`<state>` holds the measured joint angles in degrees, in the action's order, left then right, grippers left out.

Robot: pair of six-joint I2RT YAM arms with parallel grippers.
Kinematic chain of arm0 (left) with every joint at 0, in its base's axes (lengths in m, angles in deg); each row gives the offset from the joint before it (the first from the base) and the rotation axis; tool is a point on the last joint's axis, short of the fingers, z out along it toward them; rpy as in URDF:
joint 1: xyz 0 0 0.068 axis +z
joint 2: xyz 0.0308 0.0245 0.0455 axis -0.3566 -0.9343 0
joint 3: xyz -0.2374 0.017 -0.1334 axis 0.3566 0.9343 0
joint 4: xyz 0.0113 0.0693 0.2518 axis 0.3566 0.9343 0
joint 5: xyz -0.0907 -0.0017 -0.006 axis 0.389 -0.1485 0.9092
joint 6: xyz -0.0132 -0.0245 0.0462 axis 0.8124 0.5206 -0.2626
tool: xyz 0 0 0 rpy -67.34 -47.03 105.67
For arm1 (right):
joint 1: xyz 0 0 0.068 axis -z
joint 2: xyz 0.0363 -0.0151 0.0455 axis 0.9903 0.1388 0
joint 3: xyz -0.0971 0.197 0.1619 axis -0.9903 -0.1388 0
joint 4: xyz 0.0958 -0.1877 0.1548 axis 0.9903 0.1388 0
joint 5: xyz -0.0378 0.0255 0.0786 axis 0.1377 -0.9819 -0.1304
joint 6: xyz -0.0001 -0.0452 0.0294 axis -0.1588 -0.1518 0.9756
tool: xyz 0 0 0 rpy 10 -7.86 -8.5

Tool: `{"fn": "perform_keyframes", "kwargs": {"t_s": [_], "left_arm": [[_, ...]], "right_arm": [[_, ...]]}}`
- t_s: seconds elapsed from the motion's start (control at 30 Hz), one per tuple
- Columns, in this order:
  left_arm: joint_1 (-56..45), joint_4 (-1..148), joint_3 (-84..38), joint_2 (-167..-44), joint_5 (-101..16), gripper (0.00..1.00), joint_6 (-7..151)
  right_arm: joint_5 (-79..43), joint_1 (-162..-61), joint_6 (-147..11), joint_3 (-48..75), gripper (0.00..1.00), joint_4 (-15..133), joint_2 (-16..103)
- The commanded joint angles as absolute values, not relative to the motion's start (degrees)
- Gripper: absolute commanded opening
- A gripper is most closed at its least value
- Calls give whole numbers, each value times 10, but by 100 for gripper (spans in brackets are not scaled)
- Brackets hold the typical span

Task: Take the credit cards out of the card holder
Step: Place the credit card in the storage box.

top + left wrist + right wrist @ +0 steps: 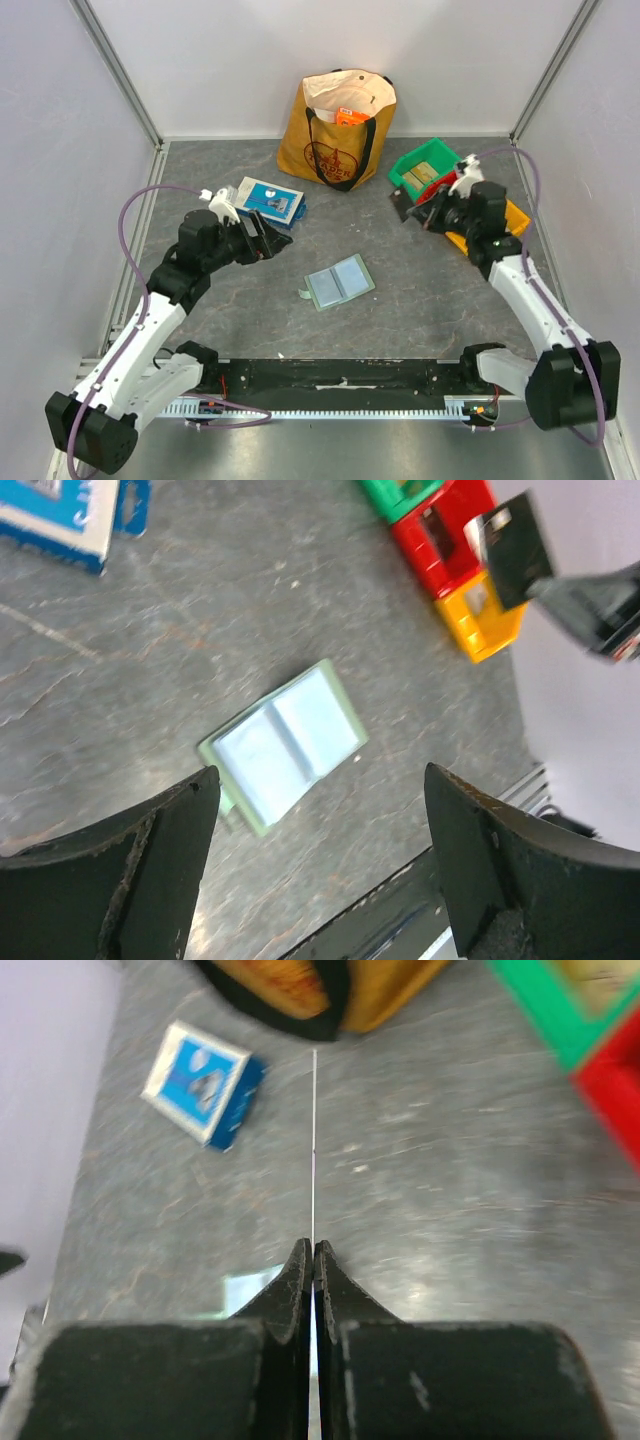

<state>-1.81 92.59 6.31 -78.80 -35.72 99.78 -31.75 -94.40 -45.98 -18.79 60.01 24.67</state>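
The pale green card holder [340,282] lies open and flat mid-table, its bluish clear pockets facing up; the left wrist view shows it as well [290,745]. My left gripper [266,237] hovers left of it and behind, jaws wide open and empty [320,772]. Off to the right, my right gripper [420,211] is raised and shut on a black credit card [401,206], near the coloured bins. The same card [512,548] appears in the left wrist view. From the right wrist, the card [314,1140] is a thin edge-on line rising from the closed fingertips [313,1246].
A brown tote bag [338,130] stands at the back centre. A blue-and-white box [270,200] lies just behind the left gripper. Green [428,165], red [462,182] and yellow [512,216] bins sit at the back right. Walls enclose the table on three sides.
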Motion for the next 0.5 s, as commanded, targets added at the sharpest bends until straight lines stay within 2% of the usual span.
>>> {"fn": "perform_keyframes", "kwargs": {"t_s": [0.0, 0.07, 0.17, 0.47], "left_arm": [[25, 1058, 39, -791, -288, 89, 868], [39, 1060, 47, -785, -295, 89, 846], [45, 1048, 64, -774, -296, 89, 822], [40, 1058, 74, -748, -368, 89, 820]], "right_arm": [[-378, -824, -513, -122, 0, 718, 313], [-391, -755, -502, -98, 0, 722, 350], [-404, -706, -489, -60, 0, 719, 418], [-402, -661, -505, 84, 0, 776, 585]]}}
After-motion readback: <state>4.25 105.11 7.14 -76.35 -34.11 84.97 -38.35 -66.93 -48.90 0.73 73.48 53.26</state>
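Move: The right hand holds the credit card in shut fingers. The red compartment of the storage box lies about 15 cm ahead of it, 16 cm to its right and 18 cm below. The green compartment stands some 26 cm ahead and 9 cm right, the yellow one about 5 cm ahead and 24 cm right. The open card holder lies 10 cm back and 19 cm left. From the empty left hand, the red compartment is about 23 cm ahead and 50 cm right. Rightward first and fast, the right hand sweeps about 17 cm, gaining 9 cm forward and sinking 7 cm as it slows towards the red compartment. It swings some 20 degrees clockwise and tips its fingers downward as far again, keeping its pinch on the card. The left hand, open and empty, drifts left and down about 4 cm each, rolling slightly. ##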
